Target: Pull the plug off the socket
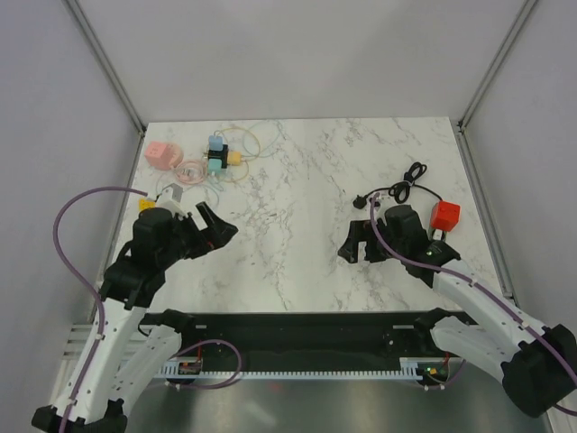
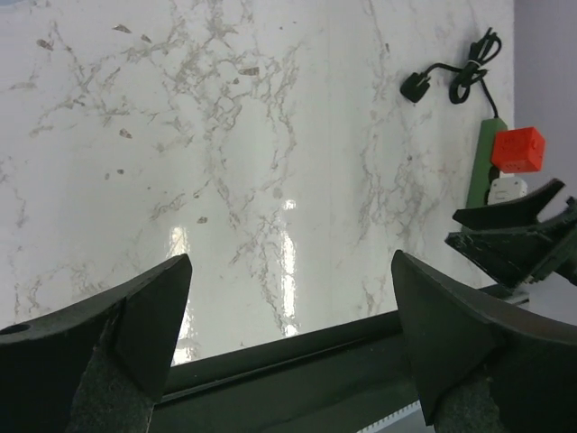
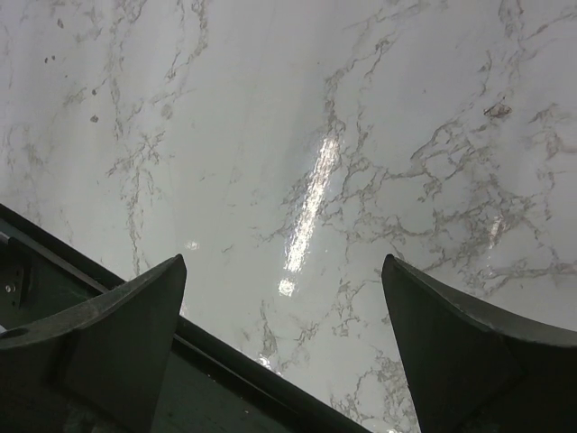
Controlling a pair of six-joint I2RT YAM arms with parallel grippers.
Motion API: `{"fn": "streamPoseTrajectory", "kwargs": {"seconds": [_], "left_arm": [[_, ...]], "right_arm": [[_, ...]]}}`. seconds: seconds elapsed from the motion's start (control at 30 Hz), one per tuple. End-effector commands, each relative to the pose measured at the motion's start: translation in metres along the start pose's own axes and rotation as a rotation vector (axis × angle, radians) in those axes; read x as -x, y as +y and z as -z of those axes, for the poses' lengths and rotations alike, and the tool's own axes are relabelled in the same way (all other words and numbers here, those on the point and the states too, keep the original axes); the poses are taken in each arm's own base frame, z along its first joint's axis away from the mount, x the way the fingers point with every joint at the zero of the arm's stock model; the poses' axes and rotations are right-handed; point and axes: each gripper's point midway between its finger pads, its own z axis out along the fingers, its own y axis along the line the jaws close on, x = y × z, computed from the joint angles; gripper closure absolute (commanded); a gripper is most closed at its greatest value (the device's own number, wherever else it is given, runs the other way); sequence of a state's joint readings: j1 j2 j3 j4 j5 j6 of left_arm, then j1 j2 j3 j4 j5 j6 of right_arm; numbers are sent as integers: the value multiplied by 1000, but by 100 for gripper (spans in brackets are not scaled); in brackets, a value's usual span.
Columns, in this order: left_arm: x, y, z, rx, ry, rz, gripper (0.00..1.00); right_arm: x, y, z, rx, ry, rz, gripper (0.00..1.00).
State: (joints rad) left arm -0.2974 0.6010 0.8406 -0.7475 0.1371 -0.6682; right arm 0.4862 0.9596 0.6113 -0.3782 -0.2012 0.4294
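Observation:
A red cube-shaped plug [image 1: 444, 215] sits on a green socket strip [image 2: 480, 167] at the table's right side, just behind my right arm. The left wrist view shows the red plug [image 2: 517, 149] above a white part of the strip. A coiled black cable [image 1: 406, 191] with a black plug end lies behind it. My right gripper [image 1: 356, 242] hovers open to the left of the strip, nothing between its fingers [image 3: 284, 271]. On the left side my left gripper [image 1: 216, 225] is open too and empty [image 2: 290, 271], far from the plug.
Pastel adapters with thin looped cables [image 1: 216, 158] and a pink block [image 1: 160, 153] lie at the back left. A small yellow piece [image 1: 144, 204] sits by the left arm. A black rail [image 1: 288, 329] runs along the near edge. Grey walls enclose the table.

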Motion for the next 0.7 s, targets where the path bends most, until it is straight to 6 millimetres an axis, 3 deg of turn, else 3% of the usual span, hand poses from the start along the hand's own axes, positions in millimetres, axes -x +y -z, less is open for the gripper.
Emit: {"fn": "streamPoseTrajectory", "kwargs": {"seconds": [0.0,0.07,0.2,0.27,0.33,0.53,0.6,0.67], "left_arm": [[30,1,-7,62,-52,-105,1],[40,7,-16,110,-52,-173,1],[75,-1,-27,141,-133,-223,0],[84,-3,-37,155,-131,-225,0],[90,-6,-44,158,-129,-225,0],[93,18,-92,231,-47,-158,0],[96,38,-112,258,-7,-120,0],[109,44,-127,213,-16,-101,3]], "right_arm": [[23,4,14,-9,-108,-3,2],[23,9,17,18,-116,-3,2],[15,22,14,106,-84,-18,2],[8,36,13,191,-49,-18,2],[7,34,9,183,-51,-51,2],[9,24,1,124,-37,-30,2],[11,20,0,101,-46,-31,2],[15,20,2,94,-66,-31,2]]}}
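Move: The black socket with its plugs, the likely target, lies about 34 cm ahead of the left gripper, 10 cm to its left and some 20 cm lower. The yellow plug sits roughly 6 cm to the right of that socket, a blue plug 5 cm beyond the socket, and the pink block 19 cm to the socket's left, level with it. From the right gripper the socket is about 32 cm ahead, 41 cm left and 8 cm lower. Bring the left gripper about 13 cm forward over bare table towards the black socket, wide open and touching nothing; roll its left side up some 15 degrees and, late in the reach, ease down and slightly left. Lift the empty right gripper nearly 3 cm and lower it again, shifting a little left. ##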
